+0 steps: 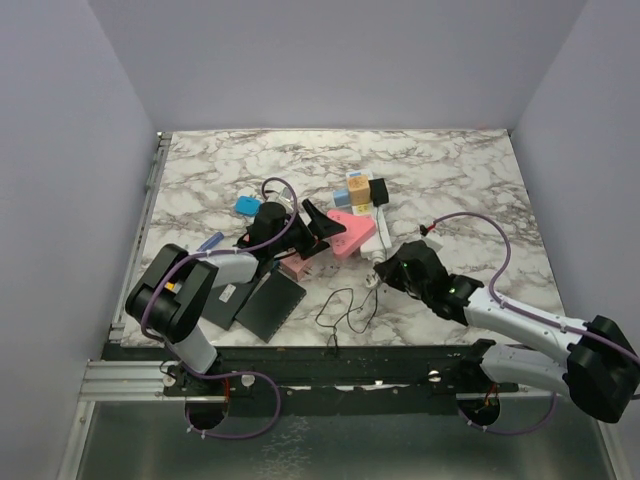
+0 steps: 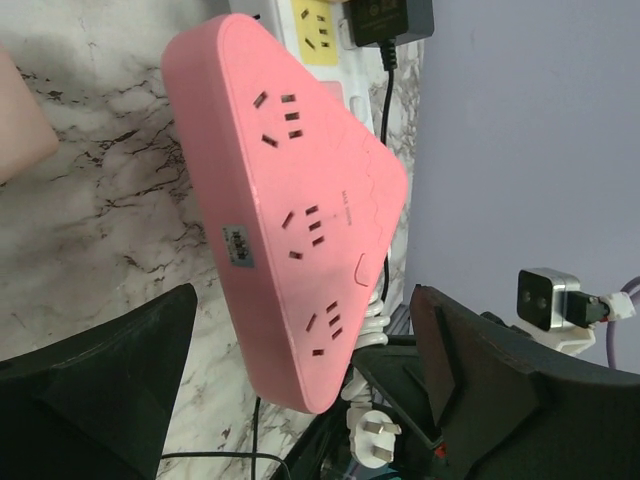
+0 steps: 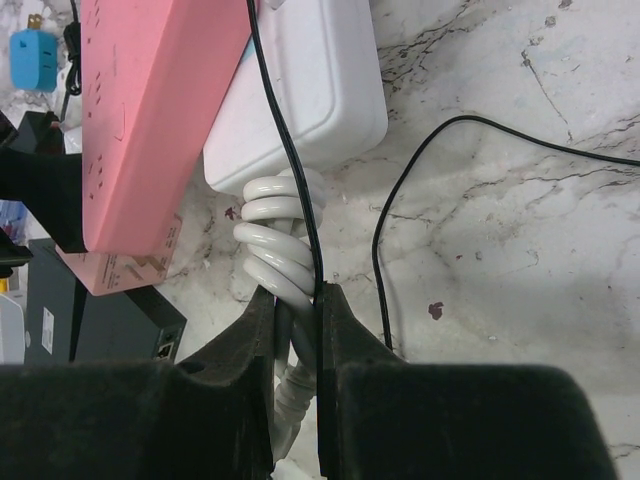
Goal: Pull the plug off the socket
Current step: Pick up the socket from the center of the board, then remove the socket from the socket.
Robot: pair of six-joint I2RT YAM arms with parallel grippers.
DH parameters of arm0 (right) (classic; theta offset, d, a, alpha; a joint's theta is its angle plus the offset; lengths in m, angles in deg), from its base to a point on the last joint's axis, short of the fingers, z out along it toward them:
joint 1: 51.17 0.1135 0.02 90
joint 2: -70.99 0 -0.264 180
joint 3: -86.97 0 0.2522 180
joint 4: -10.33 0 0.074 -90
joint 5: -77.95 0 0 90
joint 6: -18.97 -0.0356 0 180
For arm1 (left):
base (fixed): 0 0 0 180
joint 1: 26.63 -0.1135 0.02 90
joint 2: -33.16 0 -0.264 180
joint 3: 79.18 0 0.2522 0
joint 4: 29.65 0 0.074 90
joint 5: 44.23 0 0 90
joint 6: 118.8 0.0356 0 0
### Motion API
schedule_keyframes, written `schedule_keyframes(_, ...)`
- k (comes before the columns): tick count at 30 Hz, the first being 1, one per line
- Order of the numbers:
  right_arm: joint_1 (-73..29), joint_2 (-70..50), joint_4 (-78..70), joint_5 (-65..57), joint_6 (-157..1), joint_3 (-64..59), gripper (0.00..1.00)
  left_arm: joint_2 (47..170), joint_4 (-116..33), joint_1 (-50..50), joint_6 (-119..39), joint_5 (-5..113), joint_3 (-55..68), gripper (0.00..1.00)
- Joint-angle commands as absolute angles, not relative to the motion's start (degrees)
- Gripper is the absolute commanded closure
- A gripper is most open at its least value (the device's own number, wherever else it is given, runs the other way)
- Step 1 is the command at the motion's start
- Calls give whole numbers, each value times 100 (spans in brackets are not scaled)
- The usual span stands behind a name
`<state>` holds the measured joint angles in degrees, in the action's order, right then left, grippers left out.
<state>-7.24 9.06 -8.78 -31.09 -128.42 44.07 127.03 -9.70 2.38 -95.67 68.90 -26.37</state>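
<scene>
The socket [image 3: 310,80], a long white power strip, lies mid-table with a black plug [image 2: 385,15] seated in it near a yellow outlet; from above the plug [image 1: 378,190] is at the strip's far end. A pink triangular power strip [image 2: 290,200] rests partly over the socket. My left gripper [image 2: 300,300] is open, its fingers standing either side of the pink strip's near corner with gaps on both sides. My right gripper [image 3: 298,295] is shut on the socket's coiled white cord [image 3: 275,240], with the thin black cable [image 3: 290,150] pinched alongside it.
The cord's white three-pin plug [image 2: 375,435] hangs loose below the pink strip. A blue adapter [image 1: 247,206] lies at the left, flat black pads [image 1: 270,305] and a small pink box [image 1: 297,266] by the left arm. Black cable loops [image 1: 345,310] across the near table.
</scene>
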Motion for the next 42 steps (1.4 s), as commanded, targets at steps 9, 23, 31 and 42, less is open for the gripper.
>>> schedule_keyframes(9, -805, 1142, -435, -3219, -12881, 4089, 100, 12579, -1525, 381, -9515, 6760, -2428, 7)
schedule_keyframes(23, -801, 1209, -176, -2926, -13092, 4224, 100, 12662, -298, 536, -10423, 6704, -2526, 26)
schedule_keyframes(31, -803, 1177, -116, -2820, -13183, 4315, 100, 12635, -77, 536, -10721, 6495, -2751, 41)
schedule_keyframes(42, -806, 865, -53, -2776, -13182, 4430, 100, 12663, 271, 534, -11028, 6336, -2841, 72)
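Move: Right in front of the open left fingers is the tilted pink socket: its middle sits about 4 cm to the right and 2 cm ahead, nearly level. The white power strip is centred some 8 cm right, 4 cm ahead and 5 cm lower; the wooden cube about 5 cm right and 9 cm ahead; the pink box 8 cm left, 7 cm back and 8 cm down. From the right hand, the socket lies roughly 8 cm ahead, 5 cm left, about level. Closing on the near end of the pink socket, the left hand first eases about 1 cm back, works about 2 cm right, rises some 2.5 cm and rolls about 10 degrees, left side dropping, until its fingers pinch the socket across its thickness. The right hand keeps its grip on the strip's twisted white cord, lifting about 2 cm, then easing 1 cm back down while shifting slightly left. ##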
